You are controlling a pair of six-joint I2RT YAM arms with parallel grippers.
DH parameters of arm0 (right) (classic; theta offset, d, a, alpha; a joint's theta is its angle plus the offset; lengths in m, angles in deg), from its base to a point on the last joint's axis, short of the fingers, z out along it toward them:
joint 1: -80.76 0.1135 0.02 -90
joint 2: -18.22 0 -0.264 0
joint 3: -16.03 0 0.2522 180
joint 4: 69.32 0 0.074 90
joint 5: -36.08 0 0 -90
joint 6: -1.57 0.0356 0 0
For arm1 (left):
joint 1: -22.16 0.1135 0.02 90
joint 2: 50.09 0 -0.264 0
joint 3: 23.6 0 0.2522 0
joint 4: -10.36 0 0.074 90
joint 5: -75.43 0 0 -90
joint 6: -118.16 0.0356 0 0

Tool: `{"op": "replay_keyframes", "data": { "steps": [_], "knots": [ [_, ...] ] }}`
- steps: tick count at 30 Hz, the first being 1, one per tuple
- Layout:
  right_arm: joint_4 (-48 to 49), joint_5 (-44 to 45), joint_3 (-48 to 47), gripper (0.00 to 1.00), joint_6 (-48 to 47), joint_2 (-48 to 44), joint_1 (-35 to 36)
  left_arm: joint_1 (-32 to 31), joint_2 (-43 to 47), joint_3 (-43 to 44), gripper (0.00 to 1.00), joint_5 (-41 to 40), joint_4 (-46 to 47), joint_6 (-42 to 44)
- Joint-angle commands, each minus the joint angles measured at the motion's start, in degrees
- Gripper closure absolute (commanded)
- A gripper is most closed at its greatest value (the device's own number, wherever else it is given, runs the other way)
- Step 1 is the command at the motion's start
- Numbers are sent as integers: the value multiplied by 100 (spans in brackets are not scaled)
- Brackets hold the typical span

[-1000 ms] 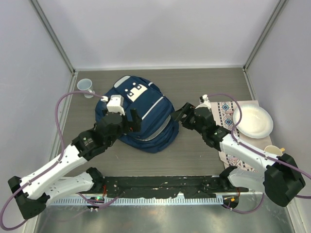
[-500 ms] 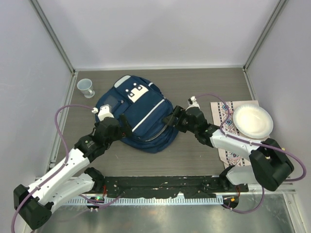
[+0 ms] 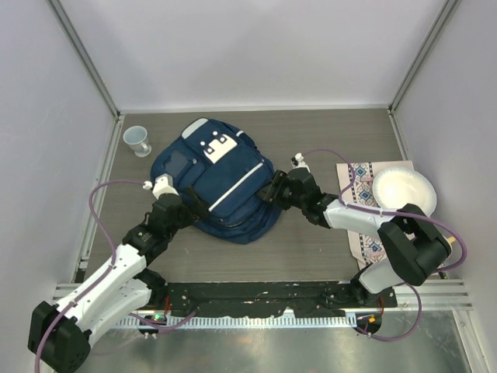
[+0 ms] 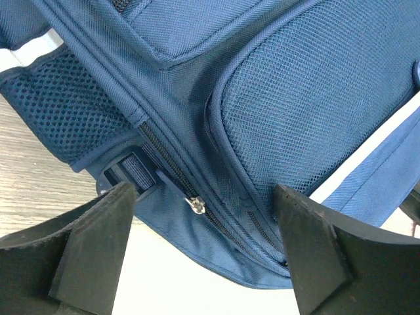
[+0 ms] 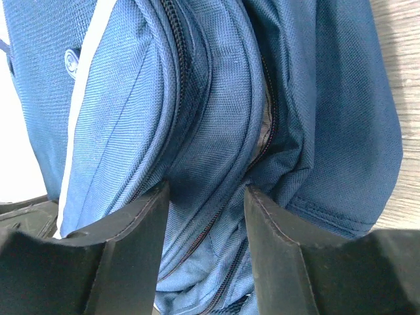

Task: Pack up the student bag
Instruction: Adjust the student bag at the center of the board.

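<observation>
The student bag, navy blue with white stripes and a white dotted patch, lies flat in the middle of the table. My left gripper sits at its near left edge. In the left wrist view it stands wide open, and its fingers straddle the bag's lower seam, where a silver zipper pull shows. My right gripper presses into the bag's right side. Seen from the right wrist, its jaws are half closed on a bulging fold of bag fabric with a zipper line, and the fabric touches both fingers.
A clear plastic cup stands at the back left, near the wall. On the right, a white plate rests on a patterned cloth. Grey walls enclose the table on three sides.
The left gripper slid back toward me, from over the bag to its near left edge. The right gripper moved left onto the bag's right side, and its jaws narrowed on the fabric.
</observation>
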Motion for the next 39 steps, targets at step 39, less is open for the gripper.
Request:
{"op": "replay_keyframes", "data": {
  "steps": [39],
  "knots": [
    [-199,336,-193,48,10,-53,-21,741,303,-564,44,-294,1226,-888]
  ]
}}
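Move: The student bag's middle lies about 8 cm ahead of the left hand and 4 cm to its right, some 4 cm lower. The zipped left edge, where the fingers next close, is roughly 4 cm to the left, 2 cm ahead and 2 cm down. The white cup stands about 18 cm ahead and 17 cm left. From the right hand, already on the bag's right side, the bag's middle is some 14 cm left and 2 cm ahead. The bag's near left part is let go and taken afresh farther left: the left hand noses forward while its fingers half nip and reopen, lifts about 5 cm and swings some 4 cm left, then comes back down over the zipped edge by the buckle, fingers closing to just over half open, turned about 15 degrees counter-clockwise. The right hand stays, keeping its part-closed fingers on the cloth beside the main zip. ##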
